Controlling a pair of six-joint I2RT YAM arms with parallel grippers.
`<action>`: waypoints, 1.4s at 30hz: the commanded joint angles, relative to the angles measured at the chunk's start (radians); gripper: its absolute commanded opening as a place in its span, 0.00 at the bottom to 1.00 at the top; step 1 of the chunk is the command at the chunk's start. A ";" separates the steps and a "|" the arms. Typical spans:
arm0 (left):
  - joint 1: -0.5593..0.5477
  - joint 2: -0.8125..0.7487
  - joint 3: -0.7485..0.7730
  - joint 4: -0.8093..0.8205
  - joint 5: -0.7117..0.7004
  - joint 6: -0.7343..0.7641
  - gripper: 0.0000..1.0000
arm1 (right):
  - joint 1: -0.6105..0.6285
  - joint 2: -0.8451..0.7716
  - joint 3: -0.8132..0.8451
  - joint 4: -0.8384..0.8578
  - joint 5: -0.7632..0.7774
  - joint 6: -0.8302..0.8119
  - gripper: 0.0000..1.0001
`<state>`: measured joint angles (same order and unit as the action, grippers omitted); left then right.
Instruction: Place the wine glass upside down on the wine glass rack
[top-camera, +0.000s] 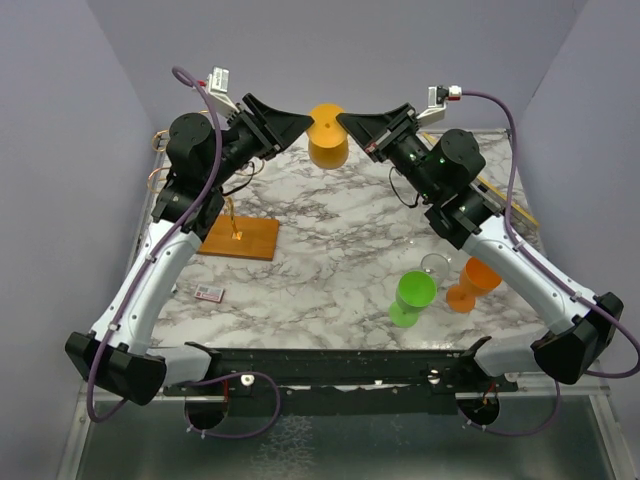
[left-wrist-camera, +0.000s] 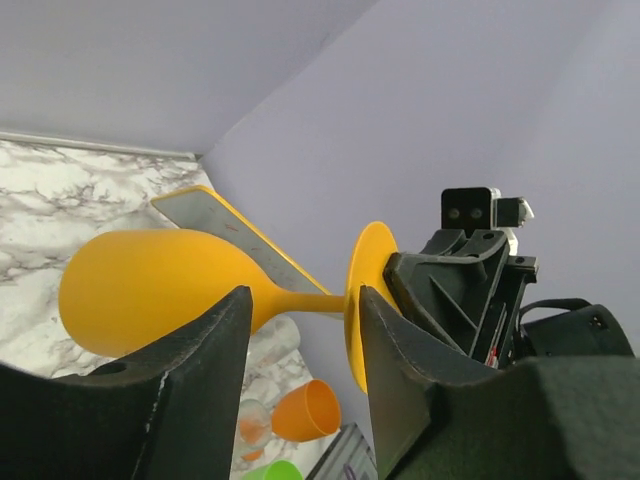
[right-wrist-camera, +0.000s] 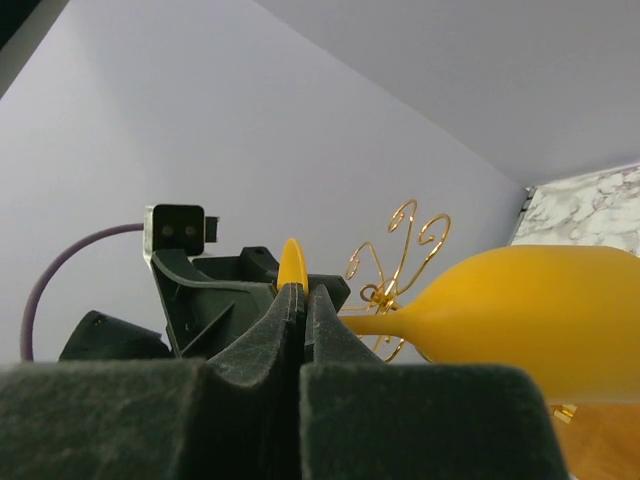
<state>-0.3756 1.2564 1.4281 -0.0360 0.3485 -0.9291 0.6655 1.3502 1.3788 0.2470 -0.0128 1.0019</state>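
A yellow-orange wine glass hangs in the air over the far middle of the table, between both raised grippers. My right gripper is shut on the rim of its flat foot; its bowl points down toward the table. My left gripper is open, and its fingers stand on either side of the stem, one by the bowl and one by the foot. The wine glass rack has gold spiral arms and a wooden base at the table's left, below my left arm.
A green glass, an orange glass and a clear glass stand at the near right. A small card lies at the near left. A long yellow-edged strip lies along the right edge.
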 joint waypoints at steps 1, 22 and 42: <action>0.020 0.008 -0.020 0.099 0.173 -0.071 0.47 | -0.004 0.005 -0.004 0.049 -0.069 0.012 0.01; 0.116 0.068 0.064 0.187 0.357 -0.102 0.00 | -0.009 0.013 0.067 -0.094 -0.046 -0.100 0.67; 0.348 0.328 0.245 0.211 0.322 -0.248 0.00 | -0.024 -0.221 -0.191 -0.138 0.079 -0.181 0.72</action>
<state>-0.0742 1.5486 1.6588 0.1341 0.6964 -1.1130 0.6441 1.1622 1.2171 0.1303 0.0406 0.8452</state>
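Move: The upside-down wine glass hangs by its foot in the shut right fingers: its middle is about 3 cm left of the right hand, 1 cm ahead and 8 cm below. From the half-open left fingers at the foot's left rim, that middle lies some 5 cm right, level fore and aft, 8 cm below. The wine glass rack stands about 15 cm left of the left hand, 4 cm back, its middle 15 cm lower; the green wine glass is roughly 15 cm right of the right hand, 18 cm back and 26 cm below. While the right hand keeps its pinch and eases the glass some 2 cm left, the left hand closes in about 2 cm back and to the right, turning about 10 degrees clockwise, and shuts its fingers on the foot's rim. The right fingers then open and let go, backing off to the right, down and slightly back, while the left hand carries the glass some 10 cm forward and 7 cm left towards the rack's far side, rising a little at first and dipping at the end. ##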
